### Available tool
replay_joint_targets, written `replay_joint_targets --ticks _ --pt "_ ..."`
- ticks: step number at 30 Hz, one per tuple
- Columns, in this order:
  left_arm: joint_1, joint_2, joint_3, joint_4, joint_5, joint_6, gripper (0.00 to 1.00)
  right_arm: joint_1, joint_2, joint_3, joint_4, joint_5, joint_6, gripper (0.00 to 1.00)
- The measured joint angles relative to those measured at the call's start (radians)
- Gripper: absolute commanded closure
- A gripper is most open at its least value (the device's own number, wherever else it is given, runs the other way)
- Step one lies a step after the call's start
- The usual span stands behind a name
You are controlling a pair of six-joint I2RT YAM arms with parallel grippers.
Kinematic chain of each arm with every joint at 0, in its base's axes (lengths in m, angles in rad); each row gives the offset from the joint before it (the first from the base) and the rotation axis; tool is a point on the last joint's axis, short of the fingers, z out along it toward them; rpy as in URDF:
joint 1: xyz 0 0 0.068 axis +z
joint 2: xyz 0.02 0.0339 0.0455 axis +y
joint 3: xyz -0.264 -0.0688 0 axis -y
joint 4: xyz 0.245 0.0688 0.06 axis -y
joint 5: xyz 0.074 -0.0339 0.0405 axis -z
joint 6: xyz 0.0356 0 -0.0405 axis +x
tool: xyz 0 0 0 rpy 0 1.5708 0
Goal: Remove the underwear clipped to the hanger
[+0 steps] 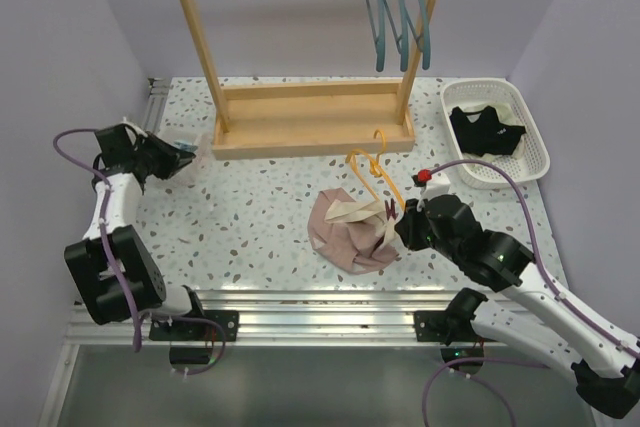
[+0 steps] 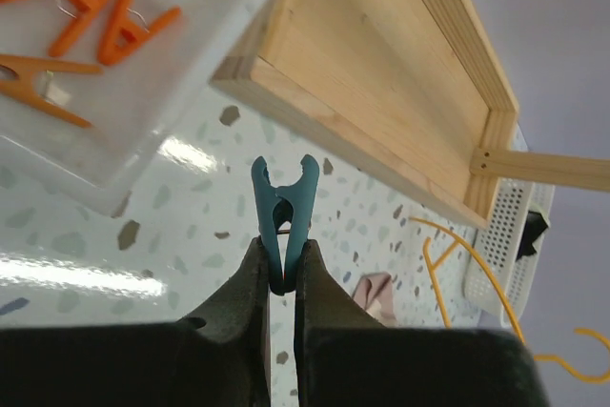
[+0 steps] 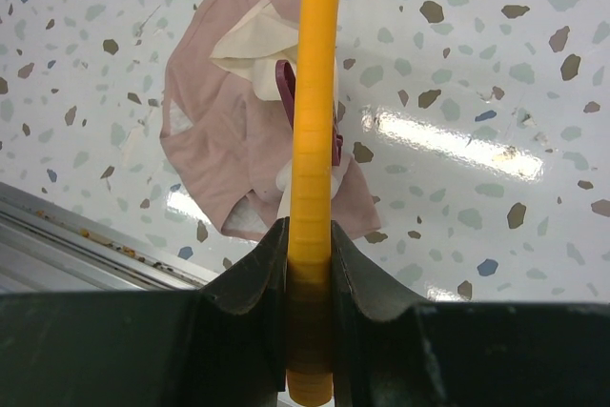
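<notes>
The dusty pink underwear (image 1: 345, 230) (image 3: 224, 145) lies bunched on the table, and a dark red clip (image 3: 284, 92) holds it to the yellow hanger (image 1: 378, 169) (image 3: 314, 121). My right gripper (image 1: 402, 223) (image 3: 310, 240) is shut on the hanger's bar just right of the cloth. The black underwear (image 1: 487, 129) lies in the white basket (image 1: 537, 147). Far left, my left gripper (image 1: 186, 158) (image 2: 282, 262) is shut on a teal clothespin (image 2: 284, 205), beside a clear tray (image 2: 143, 116) of orange clothespins (image 2: 91, 16).
A wooden rack (image 1: 310, 119) stands at the back centre, with teal hangers (image 1: 395, 7) hanging from its top right. The basket sits at the back right corner. An aluminium rail (image 1: 300, 299) runs along the near table edge.
</notes>
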Motion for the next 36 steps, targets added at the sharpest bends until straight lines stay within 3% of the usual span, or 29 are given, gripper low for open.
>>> replay_joint_targets --ticks 7,9,10,13,15,18,20,21,30,33,36 --pt "0.043 0.100 0.150 -0.040 -0.199 0.047 1.00 0.000 0.000 0.000 0.000 -0.001 -0.001 1.00" --pt "0.043 0.132 0.201 -0.046 -0.257 0.055 0.85 0.000 0.000 0.000 0.000 -0.004 -0.001 1.00" --pt "0.043 0.152 0.228 -0.048 -0.280 0.058 0.65 0.000 0.000 0.000 0.000 -0.005 -0.002 1.00" --pt "0.043 0.213 0.288 -0.047 -0.323 0.071 0.41 0.000 0.001 0.000 0.000 -0.008 -0.006 1.00" --pt "0.043 0.244 0.300 -0.043 -0.335 0.075 0.32 0.000 0.007 0.001 0.001 -0.009 -0.008 1.00" --pt "0.043 0.270 0.296 -0.032 -0.326 0.072 0.26 0.000 0.011 0.002 0.004 -0.019 -0.008 1.00" --pt "0.043 0.274 0.279 -0.012 -0.308 0.069 0.16 0.000 0.013 0.002 0.008 -0.023 -0.008 1.00" --pt "0.043 0.274 0.269 -0.003 -0.298 0.067 0.01 0.000 0.013 0.003 0.008 -0.023 -0.008 1.00" --pt "0.005 0.145 0.113 0.054 -0.179 0.017 0.00 0.000 0.011 0.003 0.009 -0.024 -0.008 1.00" --pt "-0.125 0.033 0.092 0.068 -0.153 0.000 0.00 0.000 0.013 0.003 0.016 -0.031 -0.008 1.00" --pt "-0.327 -0.103 0.012 0.114 -0.110 -0.054 0.00 0.000 0.023 0.003 0.038 -0.052 -0.008 1.00"
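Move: The left hand, still pinching the teal clip, has the clip box about 5 cm ahead, 9 cm to its left and some 12 cm below. The wooden frame's near left corner is about 8 cm ahead, 1 cm to its right and equally low; the dark red clip on the yellow hanger is roughly 46 cm right, 12 cm back and 4 cm lower. From the right hand, the box lies about 58 cm left, 23 cm ahead and 14 cm below. Leftward and forward the left hand swings on towards the clip box, some 10 cm left and 6 cm ahead, rolling its left side up about 15 degrees. It sinks about 3 cm late on while opening fully to let go of the teal clip, then sweeps back right about 20 cm and up, turning clockwise towards the hanger and red clip, fingers wide. The right hand keeps its pinch on the yellow hanger. ##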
